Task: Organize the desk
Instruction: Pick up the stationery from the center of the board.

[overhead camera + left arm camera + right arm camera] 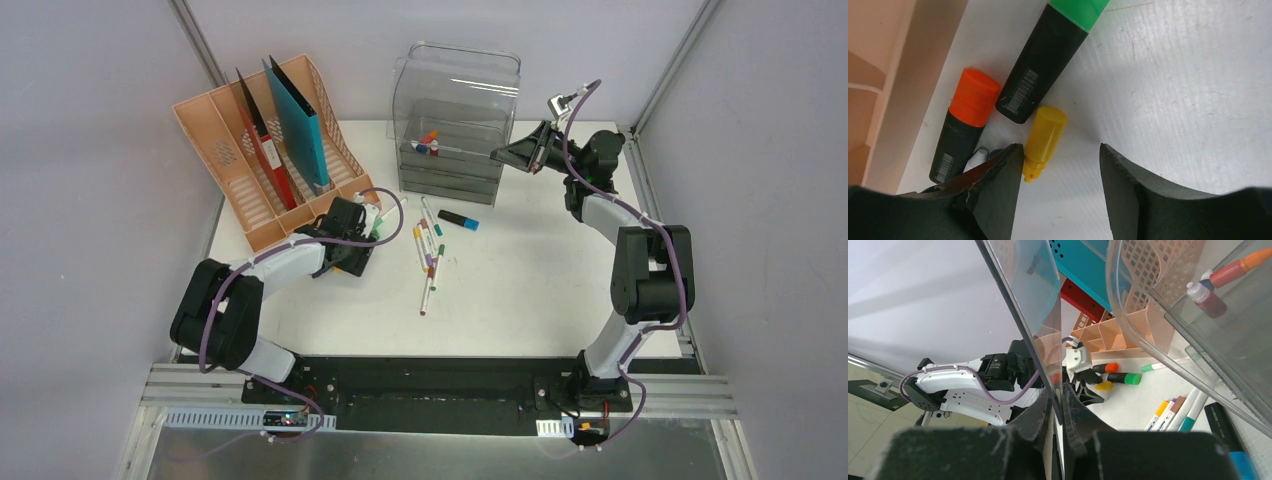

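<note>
On the white desk [540,290], my left gripper [372,236] hangs low beside the peach file rack. Its jaws stand open [1060,162] over the desk. A small yellow marker piece [1045,135] lies against the left fingertip, between the jaws. An orange-capped highlighter [968,117] and a green-capped highlighter [1048,55] lie just beyond it. My right gripper [520,152] is raised at the right side of the clear drawer box [455,100]. It is shut [1058,400] on a thin clear panel [1023,300] of that box.
The peach file rack [225,150] holds red and teal folders at the back left. Several pens [430,250] and a blue highlighter [458,219] lie mid-desk. Small red bottles [1205,292] sit in the box's upper drawer. Grey walls enclose the desk.
</note>
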You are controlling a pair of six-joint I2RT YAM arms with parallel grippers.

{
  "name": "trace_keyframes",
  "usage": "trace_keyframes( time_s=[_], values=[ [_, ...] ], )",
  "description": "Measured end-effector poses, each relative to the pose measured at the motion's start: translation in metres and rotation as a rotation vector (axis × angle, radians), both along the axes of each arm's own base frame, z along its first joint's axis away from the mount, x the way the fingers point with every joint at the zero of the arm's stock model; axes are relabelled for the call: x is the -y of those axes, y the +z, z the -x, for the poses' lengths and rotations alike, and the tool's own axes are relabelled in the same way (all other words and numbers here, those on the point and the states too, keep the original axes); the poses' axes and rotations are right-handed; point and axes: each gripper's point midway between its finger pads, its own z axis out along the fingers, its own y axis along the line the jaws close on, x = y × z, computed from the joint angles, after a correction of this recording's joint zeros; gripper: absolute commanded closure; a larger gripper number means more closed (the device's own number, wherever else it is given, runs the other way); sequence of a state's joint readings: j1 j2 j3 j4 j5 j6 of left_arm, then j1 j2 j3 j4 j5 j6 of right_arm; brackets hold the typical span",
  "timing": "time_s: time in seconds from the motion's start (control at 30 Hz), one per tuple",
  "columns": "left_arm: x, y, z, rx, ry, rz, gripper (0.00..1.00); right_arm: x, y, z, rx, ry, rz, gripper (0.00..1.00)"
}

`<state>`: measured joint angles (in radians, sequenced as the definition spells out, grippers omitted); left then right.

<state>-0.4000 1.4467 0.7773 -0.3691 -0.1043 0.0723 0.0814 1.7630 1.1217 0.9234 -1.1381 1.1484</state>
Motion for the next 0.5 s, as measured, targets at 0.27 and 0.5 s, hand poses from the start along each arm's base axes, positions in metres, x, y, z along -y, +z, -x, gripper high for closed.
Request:
trace_keyframes(
  time_s=[0.27, 0.5],
  values=[
    [-0.0090, -0.0111, -0.0042, -0.008, -0.021, -0.074, 0.64, 0.0000, -0.0001, 0.0001, 0.001, 0.001, 0.001, 0.94],
    [-0.0079, -0.0129, -0.0071, -0.006, -0.026, -0.075, 0.91, 0.0000, -0.0001, 0.0002, 0.002, 0.001, 0.001, 0.94]
  ],
)
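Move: Just below the left hand's half-open fingers, about 1 cm ahead, 1 cm left and 2 cm down, lies the yellow bottle. The green-capped highlighter lies some 6 cm ahead and 4 cm right of the hand; the orange-capped one lies about 4 cm ahead and 7 cm left, both on the same table top. From the idle right hand, the yellow bottle is roughly 36 cm left, 10 cm back and 27 cm down. Sinking a little over 1 cm while edging about 1 cm forward and left over the yellow bottle, the left hand brings its fingers astride the body, then all but stops and closes them from rather more than half open to about a fifth, pinching the bottle across its sides. The wrist barely turns. ##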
